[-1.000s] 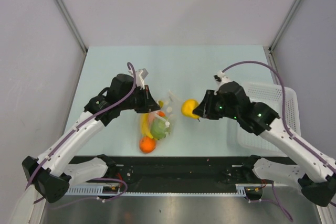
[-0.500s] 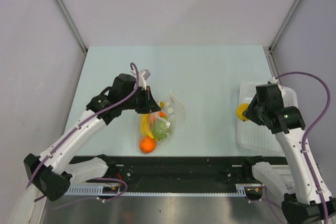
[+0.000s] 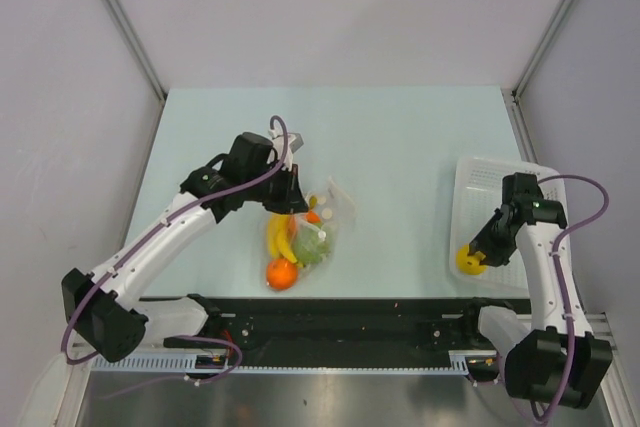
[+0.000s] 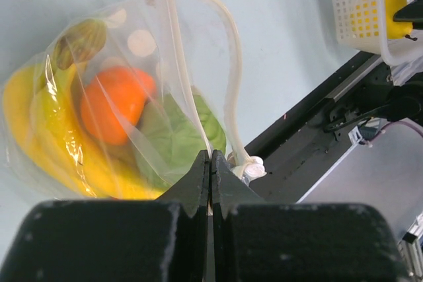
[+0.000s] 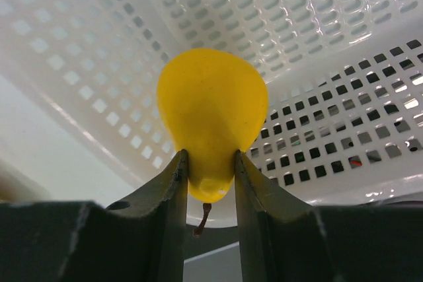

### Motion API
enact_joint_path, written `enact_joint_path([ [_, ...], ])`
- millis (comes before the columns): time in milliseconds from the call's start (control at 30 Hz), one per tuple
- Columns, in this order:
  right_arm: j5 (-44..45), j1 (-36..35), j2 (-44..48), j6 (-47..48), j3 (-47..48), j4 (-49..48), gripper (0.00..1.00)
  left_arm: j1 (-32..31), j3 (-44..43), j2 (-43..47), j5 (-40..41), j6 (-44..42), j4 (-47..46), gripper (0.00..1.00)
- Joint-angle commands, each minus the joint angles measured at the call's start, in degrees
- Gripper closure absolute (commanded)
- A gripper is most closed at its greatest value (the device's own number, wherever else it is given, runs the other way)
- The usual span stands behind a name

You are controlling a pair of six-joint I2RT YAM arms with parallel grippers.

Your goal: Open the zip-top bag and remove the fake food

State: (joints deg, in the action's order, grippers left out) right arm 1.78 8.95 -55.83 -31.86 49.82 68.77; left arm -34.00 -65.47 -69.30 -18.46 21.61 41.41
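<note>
The zip-top bag lies mid-table with its mouth open. My left gripper is shut on the bag's rim. Fake food shows through the bag: a banana bunch, an orange and a green cabbage. In the top view the banana, cabbage and orange sit at the bag's near end. My right gripper is shut on a yellow pear-like fruit, low inside the white basket.
The white perforated basket stands at the table's right edge. A black rail runs along the near edge. Grey walls close in the left, back and right sides.
My right arm has carried the yellow fruit from beside the bag across to the right and down into the basket's near corner. The left gripper has stayed nearly in place, as has the bag.
</note>
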Motion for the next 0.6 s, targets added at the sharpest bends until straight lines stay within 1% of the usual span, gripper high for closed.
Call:
enact_joint_path([
  [0,-3.01,0.63,-2.51,1.89,-0.61,-2.06,0.94,-0.02,-2.99,-0.05,-2.45,-3.15,-1.06,1.00],
  [33,-3.45,0.63,-3.05,1.89,-0.43,-2.15,0.84,-0.02,-2.99,0.04,-2.98,-2.54,-1.15,1.00],
  [133,-6.60,0.63,-4.72,2.50,-0.17,-3.29,0.66,-0.10,-2.47,1.09,-4.04,-0.79,-1.94,1.00],
  [167,-7.14,0.63,-4.81,3.28,0.10,-3.12,0.51,-0.02,-1.60,1.27,-4.30,-0.25,-2.21,1.00],
  [200,-7.49,0.63,-4.72,3.81,0.71,-2.34,0.44,-0.02,-0.98,2.05,-4.48,0.36,-3.17,1.00],
  [233,-6.10,0.63,-4.29,4.34,2.37,-1.63,0.31,-0.10,-0.28,2.50,-4.66,1.85,-3.78,1.00],
  [267,-5.22,0.63,-3.85,4.96,3.17,-1.10,0.25,-0.10,1.21,2.76,-4.48,2.64,-4.40,1.00],
  [300,-4.51,0.63,-3.32,5.22,3.96,-0.14,0.22,-0.10,1.92,3.46,-4.66,3.52,-5.45,1.00],
  [367,-3.10,0.54,-1.13,5.05,6.51,1.53,0.02,-0.10,3.68,3.82,-5.10,6.07,-6.42,1.00],
  [467,-1.88,-0.86,0.72,5.31,10.90,4.69,0.00,-0.02,3.60,4.43,-5.97,8.36,-5.99,1.00],
  [500,0.57,-1.91,1.25,5.05,11.69,4.79,0.00,-0.02,3.86,4.78,-6.15,8.89,-6.68,1.00],
  [533,1.46,-3.22,1.95,4.70,12.22,4.44,0.00,-0.10,4.91,5.92,-6.41,9.94,-7.39,1.00],
  [567,1.99,-6.54,3.00,4.44,13.27,3.74,0.00,-0.02,5.61,6.54,-6.59,10.56,-8.00,1.00],
])
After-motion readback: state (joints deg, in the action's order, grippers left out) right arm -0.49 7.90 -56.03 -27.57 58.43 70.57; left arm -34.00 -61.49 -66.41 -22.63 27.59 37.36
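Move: The right hand already holds the yellow fruit by its stem end, its middle about 3 cm below the hand and 1 cm to its left, inside the white bin's near-left part. The bin's middle lies some 8 cm ahead and 7 cm to the right, around 3 cm lower; the bag of food is roughly 41 cm to the left and 4 cm ahead, about 6 cm lower. From the left hand, the yellow fruit is about 40 cm to the right, 8 cm back and 13 cm lower. Still pinching the yellow fruit, the right hand sinks another 1.5 cm or so into the near-left part of the bin, then opens its fingers wide and lets go. It then rises about 5.5 cm and edges forward, tipping back some 10 degrees. The left fingers stay shut on the bag's zip edge, easing back and right about 1.5 cm. ##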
